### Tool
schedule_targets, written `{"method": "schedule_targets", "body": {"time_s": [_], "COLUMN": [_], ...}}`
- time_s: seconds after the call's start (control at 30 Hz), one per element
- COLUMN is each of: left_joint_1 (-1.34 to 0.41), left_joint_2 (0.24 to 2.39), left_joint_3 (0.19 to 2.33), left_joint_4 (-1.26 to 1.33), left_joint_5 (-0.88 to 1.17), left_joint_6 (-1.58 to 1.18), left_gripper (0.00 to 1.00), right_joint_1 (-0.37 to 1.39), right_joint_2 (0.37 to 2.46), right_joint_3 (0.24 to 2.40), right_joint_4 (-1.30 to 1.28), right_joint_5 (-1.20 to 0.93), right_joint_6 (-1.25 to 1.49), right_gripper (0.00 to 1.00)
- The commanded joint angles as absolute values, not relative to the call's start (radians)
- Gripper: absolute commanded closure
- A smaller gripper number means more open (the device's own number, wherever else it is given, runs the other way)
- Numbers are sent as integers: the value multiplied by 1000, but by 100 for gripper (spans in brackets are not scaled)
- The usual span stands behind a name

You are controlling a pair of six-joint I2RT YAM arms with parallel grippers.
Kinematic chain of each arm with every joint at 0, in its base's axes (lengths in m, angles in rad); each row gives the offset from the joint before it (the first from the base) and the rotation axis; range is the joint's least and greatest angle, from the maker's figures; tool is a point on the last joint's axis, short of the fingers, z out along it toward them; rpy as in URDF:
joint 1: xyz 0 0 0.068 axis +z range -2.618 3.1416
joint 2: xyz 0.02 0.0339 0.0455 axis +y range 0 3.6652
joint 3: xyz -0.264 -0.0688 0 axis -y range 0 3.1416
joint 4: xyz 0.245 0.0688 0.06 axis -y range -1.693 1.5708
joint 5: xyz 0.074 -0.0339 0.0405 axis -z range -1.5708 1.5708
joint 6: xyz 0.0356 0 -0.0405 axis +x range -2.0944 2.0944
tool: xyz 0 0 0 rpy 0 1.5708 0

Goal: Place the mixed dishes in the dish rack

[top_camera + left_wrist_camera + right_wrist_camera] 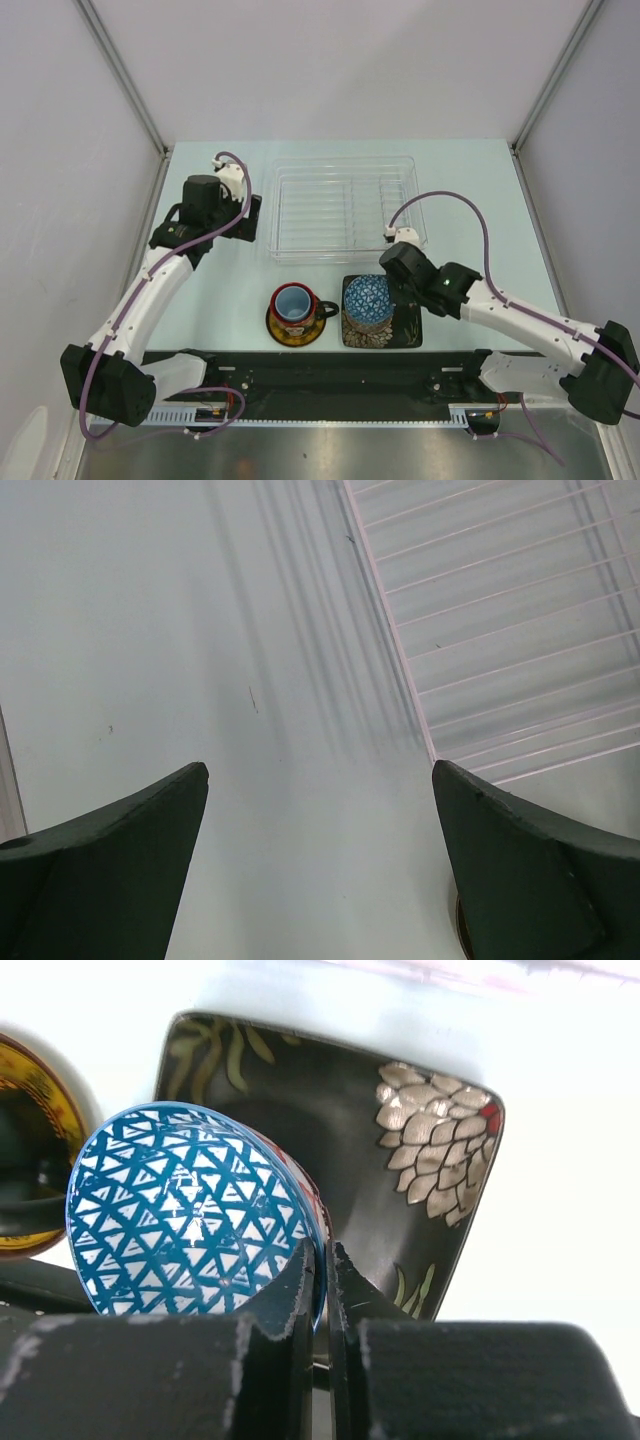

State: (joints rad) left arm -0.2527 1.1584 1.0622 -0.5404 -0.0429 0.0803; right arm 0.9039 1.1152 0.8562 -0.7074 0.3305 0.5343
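Observation:
My right gripper [392,284] is shut on the rim of the small blue-patterned bowl [366,298], one finger inside and one outside. It holds the bowl tilted over the square black white-flowered plate [384,328]. The right wrist view shows the gripper [327,1260], the bowl [180,1210] and the plate [400,1130]. The red cup [294,303], light blue inside, stands on the yellow-and-dark saucer [292,333] left of the plate. The see-through dish rack [345,205] lies behind them with nothing in it. My left gripper [250,215] is open and empty beside the rack's left wall [400,650].
Grey enclosure walls stand on the left, right and back of the pale table. A black rail [330,375] runs along the near edge between the arm bases. The saucer's edge [30,1090] shows at the left of the right wrist view.

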Motion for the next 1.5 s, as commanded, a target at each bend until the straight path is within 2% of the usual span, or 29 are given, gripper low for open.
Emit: {"method": "schedule_targets", "body": {"time_s": [0.0,0.17,0.27,0.43,0.67,0.8,0.9,1.13,1.23,1.47], "left_joint_1": [-249,-247,-249,-247,-245,-239,-235,-227,-225,-221], "left_joint_2": [1157,1155,1158,1170,1164,1161,1166,1170,1172,1175], "left_joint_3": [1065,1058,1065,1084,1094,1092,1091,1089,1086,1088], "left_joint_4": [-508,-505,-503,-515,-532,-535,-535,-534,-535,-534], "left_joint_5": [-51,-52,-38,-14,-9,-8,-8,21,21,25], "left_joint_6": [89,87,75,51,54,55,55,52,52,41], "left_gripper": [0,0,0,0,0,0,0,0,0,0], "right_joint_1": [897,867,836,763,643,638,637,643,638,626], "right_joint_2": [1065,1040,1064,1166,1457,1697,1791,1950,1974,2029], "right_joint_3": [943,1067,1167,1284,1487,1618,1686,1678,1661,1684], "right_joint_4": [-699,-727,-713,-548,-361,-176,-39,286,350,126], "right_joint_5": [370,466,604,834,997,1210,1281,1348,1347,1281], "right_joint_6": [494,394,304,166,8,-261,-430,-757,-799,-562], "right_gripper": [100,100,100,100,100,100,100,100,100,100]}}
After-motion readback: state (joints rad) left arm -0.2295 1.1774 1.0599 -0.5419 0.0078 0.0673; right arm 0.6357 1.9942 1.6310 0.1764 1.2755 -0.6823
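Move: The right hand already holds the blue bowl by its right rim. The dish rack's middle lies about 18 cm ahead of that hand, 9 cm left and 7 below, its far right corner some 28 ahead and 5 right. The square plate is 7 cm back, 1 left and 10 below, the second bowl on it 6 back and 4 left, the mug 5 back and 22 left. From the left hand, the rack's middle is about 20 cm right, 3 ahead and 17 below. Up and then mostly forward, the right arm swings the pinched blue bowl from over the plate across the rack to its far right part, some 29 cm out, 15 higher and slightly right, sinking 2 or 3 cm before it stops. On the way the wrist lifts to near level, turns clockwise and rolls its left side down, ending with the fingers pointing forward and right; the fingers stay closed on the rim. ##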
